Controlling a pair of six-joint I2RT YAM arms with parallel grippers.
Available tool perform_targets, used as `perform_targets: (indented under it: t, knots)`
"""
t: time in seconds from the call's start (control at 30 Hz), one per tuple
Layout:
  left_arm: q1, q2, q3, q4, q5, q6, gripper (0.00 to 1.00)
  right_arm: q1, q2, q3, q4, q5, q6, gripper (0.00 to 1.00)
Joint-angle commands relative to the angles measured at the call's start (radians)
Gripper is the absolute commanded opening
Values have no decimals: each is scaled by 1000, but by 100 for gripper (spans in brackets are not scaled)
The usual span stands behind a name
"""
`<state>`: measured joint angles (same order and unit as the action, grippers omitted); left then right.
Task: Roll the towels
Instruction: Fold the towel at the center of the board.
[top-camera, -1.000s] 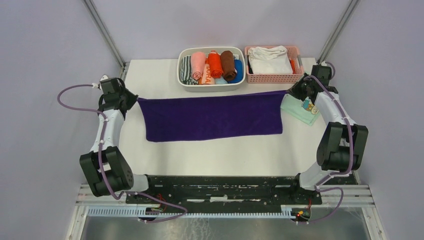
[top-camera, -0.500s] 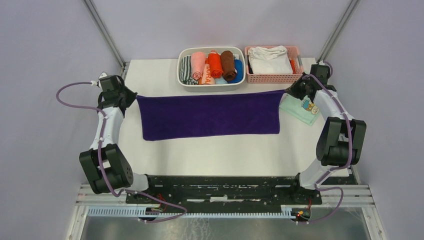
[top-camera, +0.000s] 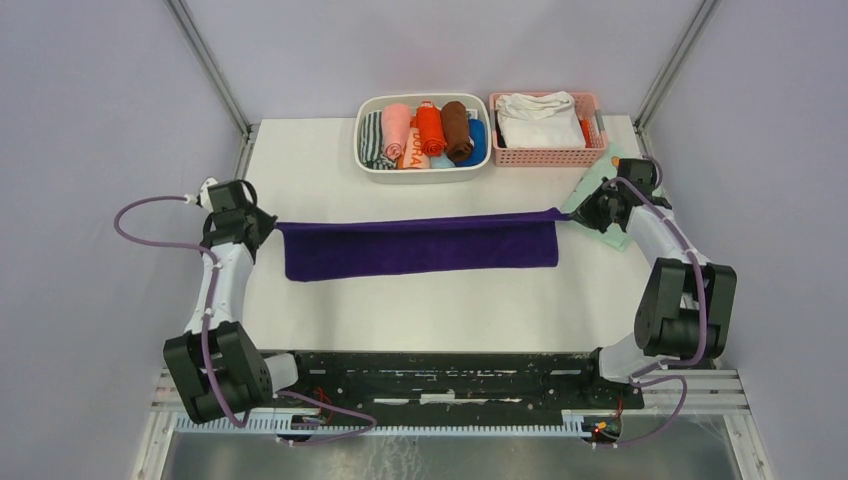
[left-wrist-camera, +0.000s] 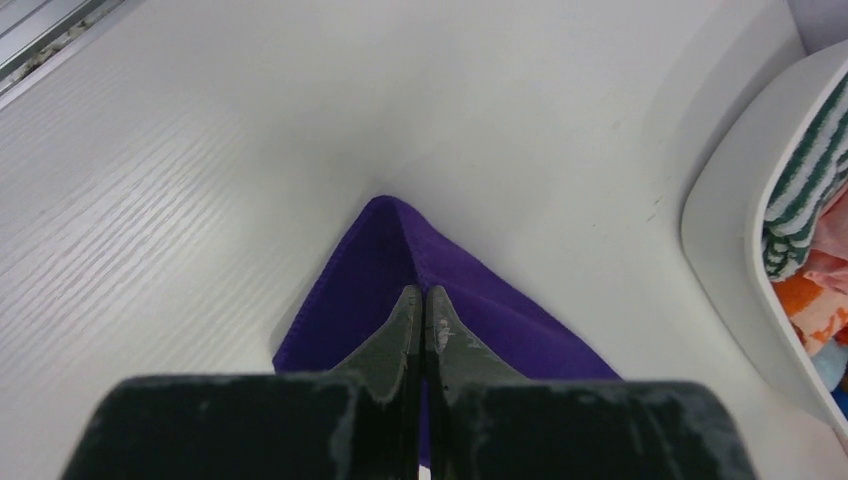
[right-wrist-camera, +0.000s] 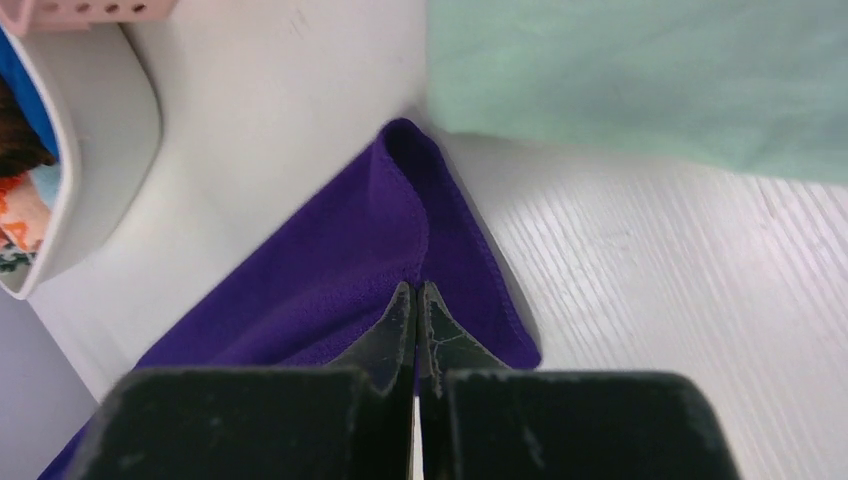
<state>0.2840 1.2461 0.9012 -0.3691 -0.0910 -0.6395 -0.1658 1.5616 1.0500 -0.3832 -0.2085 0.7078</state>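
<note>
A deep purple towel (top-camera: 420, 248) stretches as a long narrow band across the middle of the table, its far edge lifted and brought toward its near edge. My left gripper (top-camera: 268, 224) is shut on the towel's far left corner (left-wrist-camera: 400, 250), and the fingers (left-wrist-camera: 405, 325) pinch the cloth between them. My right gripper (top-camera: 578, 212) is shut on the far right corner (right-wrist-camera: 400, 200) in the same way. A salmon-pink towel (top-camera: 396, 129) lies rolled in the white bin.
A white bin (top-camera: 423, 172) of rolled cloths sits at the back, its rim (left-wrist-camera: 720, 210) close to the left gripper. A pink basket (top-camera: 545, 155) with white folded cloth stands to its right. A mint-green cloth (top-camera: 600, 230) (right-wrist-camera: 640, 80) lies under the right wrist.
Both grippers have pulled the towel's far edge toward the near side. The visible purple band has narrowed from a wide rectangle to a slim strip. Both arms moved nearer.
</note>
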Motion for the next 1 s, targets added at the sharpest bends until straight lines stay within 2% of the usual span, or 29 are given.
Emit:
perform_targets:
  t: [0.0,0.37,0.57,0.8,0.97]
  knots:
    - [6,-63,-70,-15,-63,-32,3,-9,-115,-94,-30,74,-30,0]
    - [9,-66,-234,-1,-73,-122,4,-9,-76,-283,40,31,-20,0]
    - [17,-47,-220,-20,-88,-109,4,-9,-42,-277,35,18,-16,0]
    - [18,-42,-139,-49,-84,-70,4,-10,-104,-209,-41,-3,-20,1]
    - [18,-36,-178,-34,-87,-75,7,-10,-112,-227,-63,-22,-34,5]
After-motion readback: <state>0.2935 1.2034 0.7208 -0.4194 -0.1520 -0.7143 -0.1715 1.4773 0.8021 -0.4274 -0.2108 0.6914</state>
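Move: Both hands already pinch the far corners of the long purple towel, its held edge raised. The left hand goes for the towel's near-left corner, about 12 cm back, 1 cm right and 10 cm below; the right hand for its near-right corner, about 11 cm back, 3 cm left and 9 cm below. The green towel's middle lies some 12 cm ahead and 12 cm right of the right hand, the pink basket about 30 cm ahead and 6 cm left. Still pinching the two corners of the raised purple edge, the hands draw it back and down together over the towel's near part, each dropping about 8 cm, the right drawing back nearly 9 cm and the left under 7. The fingers tip a little steeper, over ten degrees; after a brief pause low down, both hands ease up about 2 cm, fingers still closed. ##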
